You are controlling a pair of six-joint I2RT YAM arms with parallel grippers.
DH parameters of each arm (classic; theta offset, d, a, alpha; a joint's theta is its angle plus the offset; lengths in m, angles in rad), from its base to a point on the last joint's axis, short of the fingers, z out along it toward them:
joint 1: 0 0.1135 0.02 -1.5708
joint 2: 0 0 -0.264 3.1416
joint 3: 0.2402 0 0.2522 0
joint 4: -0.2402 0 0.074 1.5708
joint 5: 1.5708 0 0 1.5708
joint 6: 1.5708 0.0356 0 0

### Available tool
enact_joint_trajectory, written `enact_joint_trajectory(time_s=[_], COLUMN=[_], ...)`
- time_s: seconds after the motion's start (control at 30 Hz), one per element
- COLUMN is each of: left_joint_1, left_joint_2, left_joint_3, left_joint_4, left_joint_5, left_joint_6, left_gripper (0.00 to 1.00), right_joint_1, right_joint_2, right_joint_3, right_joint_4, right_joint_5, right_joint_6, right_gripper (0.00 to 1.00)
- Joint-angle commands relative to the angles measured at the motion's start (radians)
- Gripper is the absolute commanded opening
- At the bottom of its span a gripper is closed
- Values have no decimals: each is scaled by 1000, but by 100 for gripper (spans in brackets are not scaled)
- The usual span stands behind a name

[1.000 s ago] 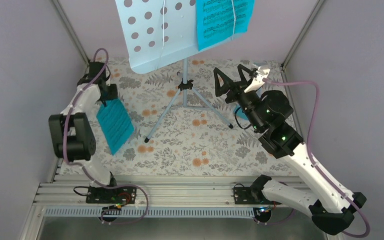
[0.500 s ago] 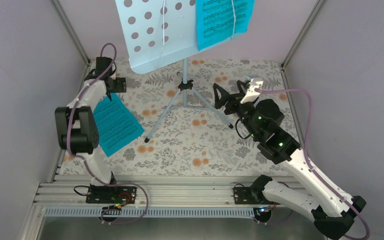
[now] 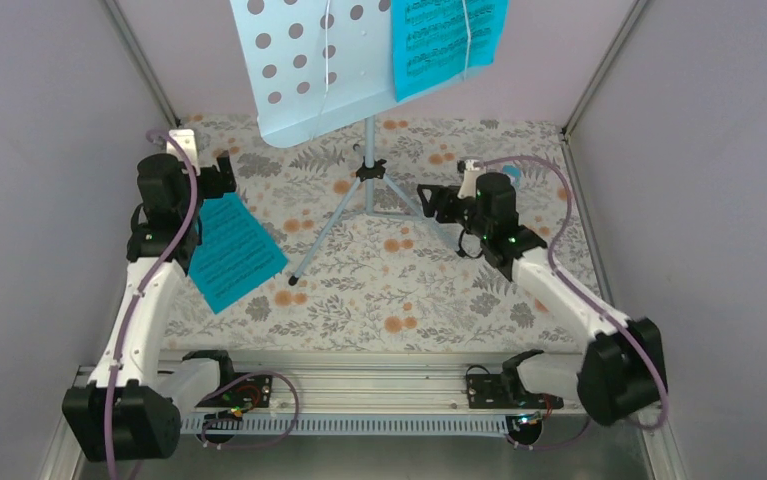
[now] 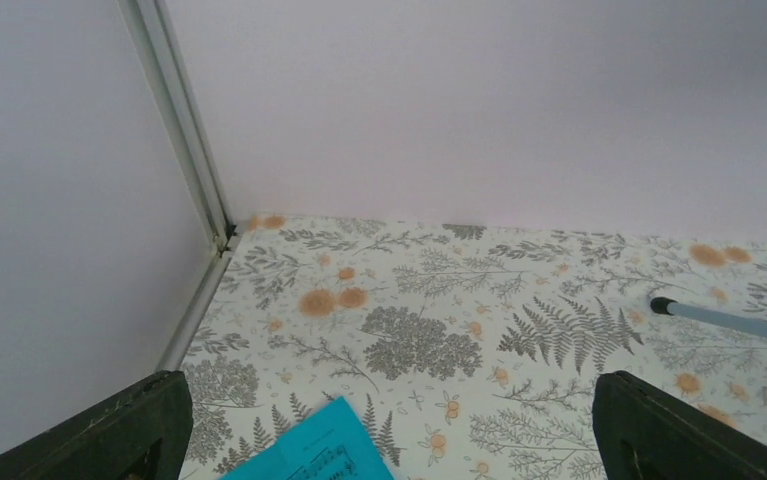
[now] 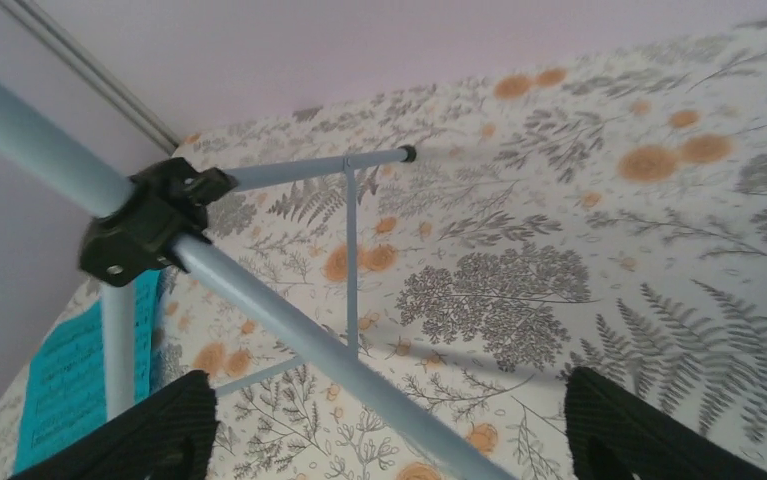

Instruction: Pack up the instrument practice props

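The pale blue music stand stands at the back on its tripod, with a turquoise sheet-music page on its perforated desk. A second turquoise page lies flat on the floral table at the left. My left gripper hangs open just beyond that page's far corner, with nothing between its fingers. My right gripper is open and low by the stand's right leg. In the right wrist view that leg runs between the wide-apart fingers without being clamped.
Lilac walls with metal corner posts close in the table on three sides. The tripod's other legs spread across the middle. A small blue patch shows behind the right wrist; I cannot tell what it is.
The left gripper opened and let go of the turquoise page, which now lies flat on the table. The right arm dropped and moved left until its jaws straddle the tripod leg.
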Motion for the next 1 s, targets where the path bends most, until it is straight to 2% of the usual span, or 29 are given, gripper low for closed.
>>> enact_joint_trajectory(time_s=[0.0, 0.1, 0.27, 0.4, 0.6, 0.97], left_joint_1=[-5, -6, -6, -6, -6, -6], left_joint_2=[-58, -81, -81, -82, -131, -246], left_joint_3=[-64, -88, -84, -85, -105, -134], left_joint_4=[27, 27, 35, 30, 45, 67], left_joint_5=[8, -40, -8, -3, -50, -275], left_joint_6=[60, 76, 72, 68, 65, 3], left_gripper=[99, 99, 99, 99, 99, 100], right_joint_1=[-85, -152, -159, -155, -127, -63], right_joint_2=[178, 310, 442, 412, 380, 208], right_joint_3=[85, 121, 119, 29, -23, -142], right_joint_4=[134, 141, 124, 145, 48, 25], right_joint_5=[-210, -278, -358, -366, -433, -418], right_joint_6=[33, 61, 71, 84, 37, 93], right_gripper=[77, 68, 57, 58, 59, 61])
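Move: The right hand is above the music stand's right front leg; the leg's middle lies about 1 cm ahead, 1 cm left and 12 cm below. The stand's black hub is roughly 7 cm ahead and 11 cm left, some 3 cm lower, and that leg's foot 6 cm back, 10 cm right, 20 cm down. The blue metronome stands about 6 cm ahead and 18 cm right on the table. From the left hand, that leg's middle is some 38 cm right, 1 cm ahead and 20 cm below. The right hand comes down onto the music stand's right front leg and draws it back: it sinks about 12 cm while reaching some 7 cm forward, then pulls back 9 cm and slightly left, level, with the leg between its partly closed fingers. It tips down some 20 degrees and turns a little counter-clockwise. The open left hand backs off about 5 cm, drifting left. ##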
